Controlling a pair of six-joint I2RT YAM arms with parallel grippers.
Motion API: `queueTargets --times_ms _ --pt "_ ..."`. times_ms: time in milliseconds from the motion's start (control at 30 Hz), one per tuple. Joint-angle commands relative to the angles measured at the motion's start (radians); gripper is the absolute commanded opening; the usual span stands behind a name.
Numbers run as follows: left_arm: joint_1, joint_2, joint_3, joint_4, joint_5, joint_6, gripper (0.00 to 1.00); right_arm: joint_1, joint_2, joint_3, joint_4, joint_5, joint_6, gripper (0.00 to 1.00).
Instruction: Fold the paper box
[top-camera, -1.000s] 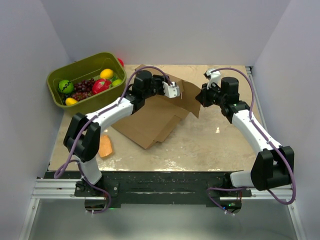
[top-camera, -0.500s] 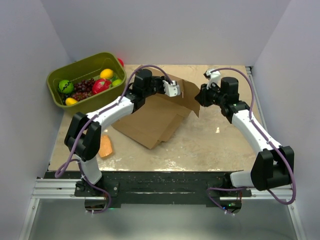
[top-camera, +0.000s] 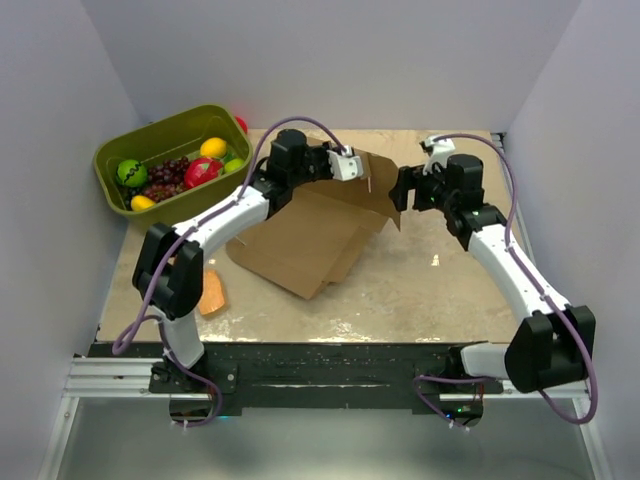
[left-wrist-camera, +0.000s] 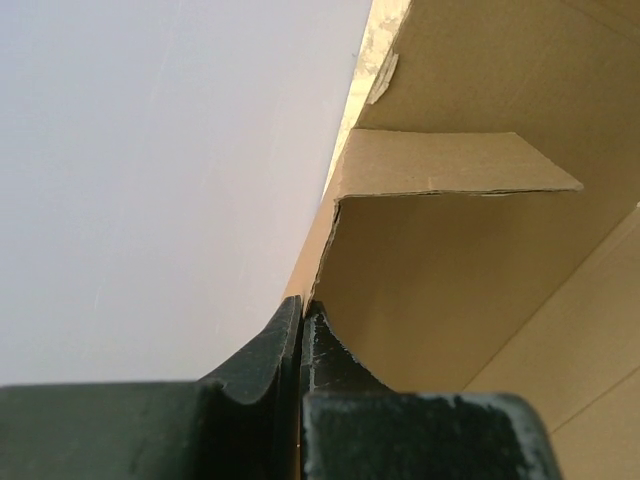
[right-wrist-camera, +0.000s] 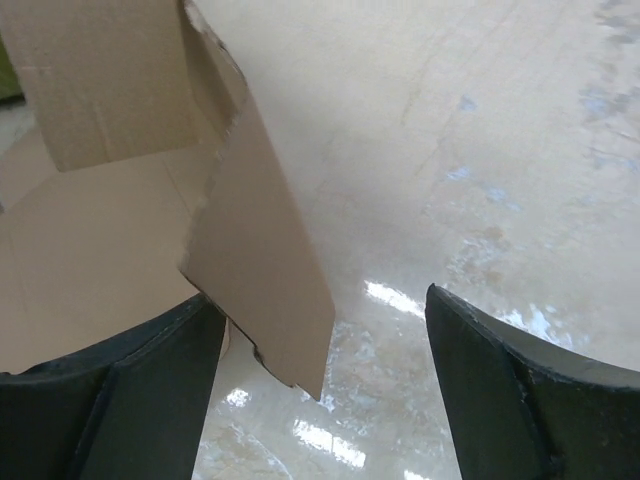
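The paper box (top-camera: 300, 240) is brown cardboard, lying partly unfolded mid-table with its far side raised. My left gripper (top-camera: 345, 163) is shut on the top edge of that raised wall. In the left wrist view its fingers (left-wrist-camera: 302, 305) pinch the thin cardboard edge, and the box interior (left-wrist-camera: 470, 260) fills the right side. My right gripper (top-camera: 402, 190) stands open just right of the box's raised corner. In the right wrist view a loose flap (right-wrist-camera: 265, 260) hangs between its wide-apart fingers (right-wrist-camera: 320, 300), close to the left one and not squeezed.
An olive-green bin (top-camera: 120, 150) with toy fruit stands at the back left, with a red ball (top-camera: 241, 124) behind it. A small orange block (top-camera: 211, 293) lies near the left arm. Pale walls enclose the table on three sides.
My left gripper closed on the box's raised wall and shifted slightly back. My right gripper opened wide, letting go of the flap, and drew a little to the right.
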Motion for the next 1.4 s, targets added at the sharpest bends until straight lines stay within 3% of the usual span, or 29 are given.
queueTargets --times_ms 0,133,233,300,367,533,633,967,1167,1367 --pt "-0.016 0.022 0.111 -0.103 0.018 -0.179 0.00 -0.001 -0.120 0.067 -0.062 0.201 0.100 0.84" --pt "-0.053 0.036 0.169 -0.222 -0.029 -0.247 0.00 -0.003 -0.248 0.039 -0.091 0.223 0.161 0.85" --pt "-0.067 0.028 0.201 -0.298 -0.078 -0.297 0.00 -0.003 -0.319 0.013 -0.080 0.093 0.193 0.85" --pt "-0.065 -0.004 0.179 -0.309 -0.092 -0.320 0.00 0.003 -0.338 -0.016 -0.050 -0.039 0.215 0.83" --pt "-0.067 -0.056 0.111 -0.299 -0.114 -0.339 0.00 0.052 -0.345 -0.028 -0.043 -0.073 0.216 0.81" --pt "-0.067 -0.135 -0.007 -0.287 -0.155 -0.383 0.00 0.383 -0.295 -0.004 -0.073 0.128 0.173 0.81" --pt "-0.067 -0.155 -0.032 -0.307 -0.172 -0.400 0.00 0.432 -0.259 -0.025 -0.031 0.123 0.225 0.81" --pt "-0.045 -0.204 -0.124 -0.266 -0.223 -0.459 0.00 0.440 -0.143 -0.031 -0.094 0.263 0.242 0.82" --pt "-0.042 -0.185 -0.127 -0.270 -0.210 -0.480 0.00 0.439 -0.261 -0.045 -0.143 0.401 0.256 0.84" --pt "-0.041 -0.176 -0.122 -0.270 -0.209 -0.502 0.00 0.440 -0.295 -0.033 -0.210 0.340 0.222 0.82"
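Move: The right hand stands with open fingers around the corner flap at the right end of the box's far wall, that flap's middle about 1 cm ahead, 3 cm left and 3 cm below it. The right side flap of the box floor lies some 12 cm back, 8 cm left and 20 cm below it; the floor's middle is about 10 cm back and 21 cm left, equally low. The left hand has the far wall's top edge between its shut fingers, with the right side flap about 21 cm back, 6 cm right and 24 cm below. The left hand keeps its pinch on the far wall's top edge, first edging up and right, then drawing back about 5 cm and swinging left as it turns counter-clockwise and tips down some 15 degrees. The right hand, open throughout, comes clear of the corner flap, rising back about 12 cm, then sweeps left and farther back, sinks to roughly its starting height while easing to the right, and climbs again by some 5 cm, coming above the right side flap of the floor. ##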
